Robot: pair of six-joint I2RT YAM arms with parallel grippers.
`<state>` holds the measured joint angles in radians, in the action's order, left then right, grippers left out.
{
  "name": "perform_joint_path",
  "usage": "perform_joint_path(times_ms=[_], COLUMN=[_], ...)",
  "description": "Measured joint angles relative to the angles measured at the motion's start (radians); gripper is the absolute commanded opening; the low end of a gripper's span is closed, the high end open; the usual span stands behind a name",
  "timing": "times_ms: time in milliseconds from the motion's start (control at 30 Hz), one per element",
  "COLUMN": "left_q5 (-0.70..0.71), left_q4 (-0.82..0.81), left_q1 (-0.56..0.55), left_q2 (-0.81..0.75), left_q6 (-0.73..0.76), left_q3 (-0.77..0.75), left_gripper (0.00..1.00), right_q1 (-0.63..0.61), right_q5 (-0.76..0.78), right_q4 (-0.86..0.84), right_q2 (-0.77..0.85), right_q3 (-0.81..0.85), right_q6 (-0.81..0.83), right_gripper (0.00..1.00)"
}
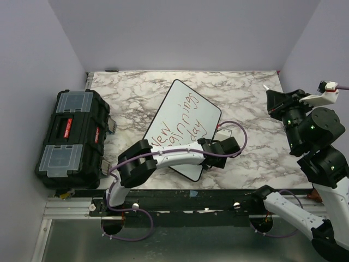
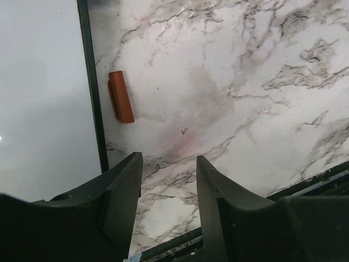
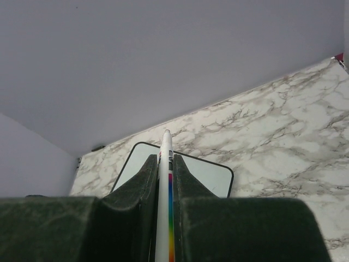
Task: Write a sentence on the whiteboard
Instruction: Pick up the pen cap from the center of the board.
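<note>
The whiteboard [image 1: 204, 117] lies tilted on the marble table, and the sentence [image 1: 180, 124] runs across it in red handwriting. My left arm reaches over the board's near corner. My left gripper [image 1: 229, 146] hangs open just right of the board, its jaws [image 2: 169, 164] apart over bare marble beside the board's black frame [image 2: 90, 82]. A red marker cap [image 2: 121, 96] lies on the table next to that frame. My right gripper [image 1: 279, 101] is raised at the far right, shut [image 3: 164, 160] on a white marker [image 3: 166, 143] with a rainbow stripe. Below it, the whiteboard [image 3: 210, 173] shows.
A black toolbox [image 1: 73, 139] with clear lid compartments sits at the table's left edge. Purple cable loops off my left arm [image 1: 237, 131] near the board's right corner. Grey walls enclose the table [image 1: 245, 93] at the back and sides.
</note>
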<state>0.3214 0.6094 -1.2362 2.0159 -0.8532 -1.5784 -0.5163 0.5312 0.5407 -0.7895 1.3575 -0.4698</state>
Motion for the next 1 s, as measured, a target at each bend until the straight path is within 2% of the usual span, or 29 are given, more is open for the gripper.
perform_joint_path(times_ms=[733, 1000], left_q5=[-0.004, -0.002], left_q4=[-0.009, -0.003], left_q1=[0.069, 0.088], left_q2=[0.104, 0.104], left_q6=[0.072, 0.084], left_q3=[-0.045, -0.048], left_gripper=[0.45, 0.41], right_q1=[0.0, 0.0], right_q5=[-0.002, -0.003], right_q4=[0.001, 0.001], right_q2=[0.019, 0.018], right_q3=[-0.005, -0.02], right_q6=[0.017, 0.018], right_gripper=[0.01, 0.01])
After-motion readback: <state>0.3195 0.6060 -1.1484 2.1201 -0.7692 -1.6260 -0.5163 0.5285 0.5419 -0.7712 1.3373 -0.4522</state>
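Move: The pen cap lies on the table about 6 cm ahead of the left hand, 2 cm to its left and some 6 cm below. The whiteboard's edge runs close along the cap's left side, and the board's middle is roughly 17 cm ahead and 14 cm left of that hand; its upper clip is about 13 cm ahead and 1 cm left, its lower clip level with the hand and 4 cm left. From the right hand, the cap is about level, 16 cm left and 45 cm below. The left hand reaches forward about 4 cm along the whiteboard's right-hand edge, edging slightly left, and sinks some 3 cm on the first part of the way before running level, so that the half-open fingers come nearly over the pen cap without closing on it. Its wrist rolls only about 5 degrees, left side rising, while the right hand stays high off to the right and keeps its grip on the marker. ##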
